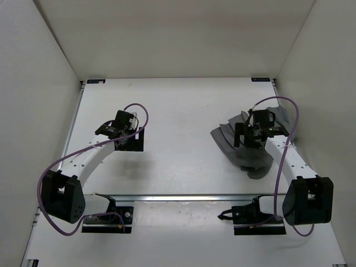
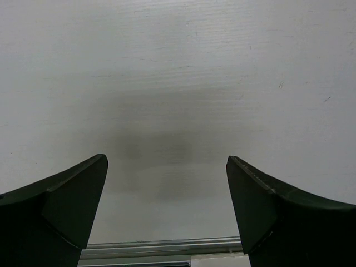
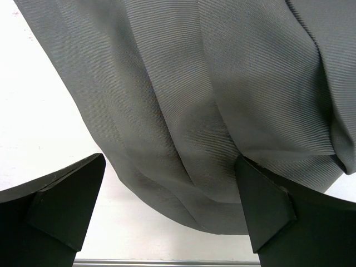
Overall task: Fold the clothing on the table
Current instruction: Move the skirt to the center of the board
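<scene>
The grey pleated clothing (image 1: 223,139) lies bunched on the right half of the white table (image 1: 183,122), its folds running from far left to near right. My right gripper (image 1: 248,139) hovers directly over it, pointing down. In the right wrist view the jaws (image 3: 170,160) stand wide open, with the clothing (image 3: 194,83) spread beneath them and its rounded edge between the fingertips, not pinched. My left gripper (image 1: 129,142) hangs over bare table on the left, far from the clothing. Its jaws (image 2: 167,161) are wide open and empty above the table (image 2: 178,83).
A metal rail (image 1: 183,197) crosses the near side of the table in front of both arm bases; it also shows as the rail (image 2: 161,245) under the left fingers. White walls (image 1: 33,83) enclose the table on the left, back and right.
</scene>
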Robot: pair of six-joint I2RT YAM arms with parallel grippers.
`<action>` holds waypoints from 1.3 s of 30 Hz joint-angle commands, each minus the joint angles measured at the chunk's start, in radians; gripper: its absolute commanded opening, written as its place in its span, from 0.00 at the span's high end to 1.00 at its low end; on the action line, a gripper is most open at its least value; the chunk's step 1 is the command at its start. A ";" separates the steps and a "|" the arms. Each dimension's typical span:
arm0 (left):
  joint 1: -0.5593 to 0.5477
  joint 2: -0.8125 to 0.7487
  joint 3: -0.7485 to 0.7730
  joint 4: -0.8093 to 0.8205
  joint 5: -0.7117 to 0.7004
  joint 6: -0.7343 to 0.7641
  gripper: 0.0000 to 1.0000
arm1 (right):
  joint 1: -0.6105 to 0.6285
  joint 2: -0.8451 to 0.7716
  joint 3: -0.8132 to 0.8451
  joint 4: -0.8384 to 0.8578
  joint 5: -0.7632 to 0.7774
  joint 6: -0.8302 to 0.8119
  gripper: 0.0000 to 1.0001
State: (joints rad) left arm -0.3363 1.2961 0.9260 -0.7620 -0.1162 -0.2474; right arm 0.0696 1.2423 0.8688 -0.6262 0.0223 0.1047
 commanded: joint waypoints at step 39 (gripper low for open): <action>0.082 -0.058 0.090 0.084 0.078 -0.016 0.02 | 0.210 0.387 0.967 0.191 -0.472 0.113 1.00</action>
State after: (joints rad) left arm -0.2573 1.3045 0.9882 -0.7021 -0.0593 -0.2604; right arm 0.4435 1.8095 2.0201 -0.6048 -0.4133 0.1463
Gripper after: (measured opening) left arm 0.988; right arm 0.028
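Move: Below the wide-open right gripper lies the skirt, its middle about 3 cm ahead, 5 cm to the right and some 7 cm down; cloth also lies right under the fingers. The centre of the board is roughly 27 cm to that hand's left and 5 cm ahead, while the metal rail runs about 21 cm straight back. From the left hand, the skirt is some 52 cm to the right and 6 cm farther out. Dipping about 6 cm and slightly back, the right hand shuts its fingers on the skirt, then whips it fast forward and left, rising ever more steeply, to some 30 cm up from that low and nearly as far left, drawing back a little at the end. The wrist turns counter-clockwise and swings the fingers up. The left hand, open and empty, edges about 3 cm forward and 2 cm up. ##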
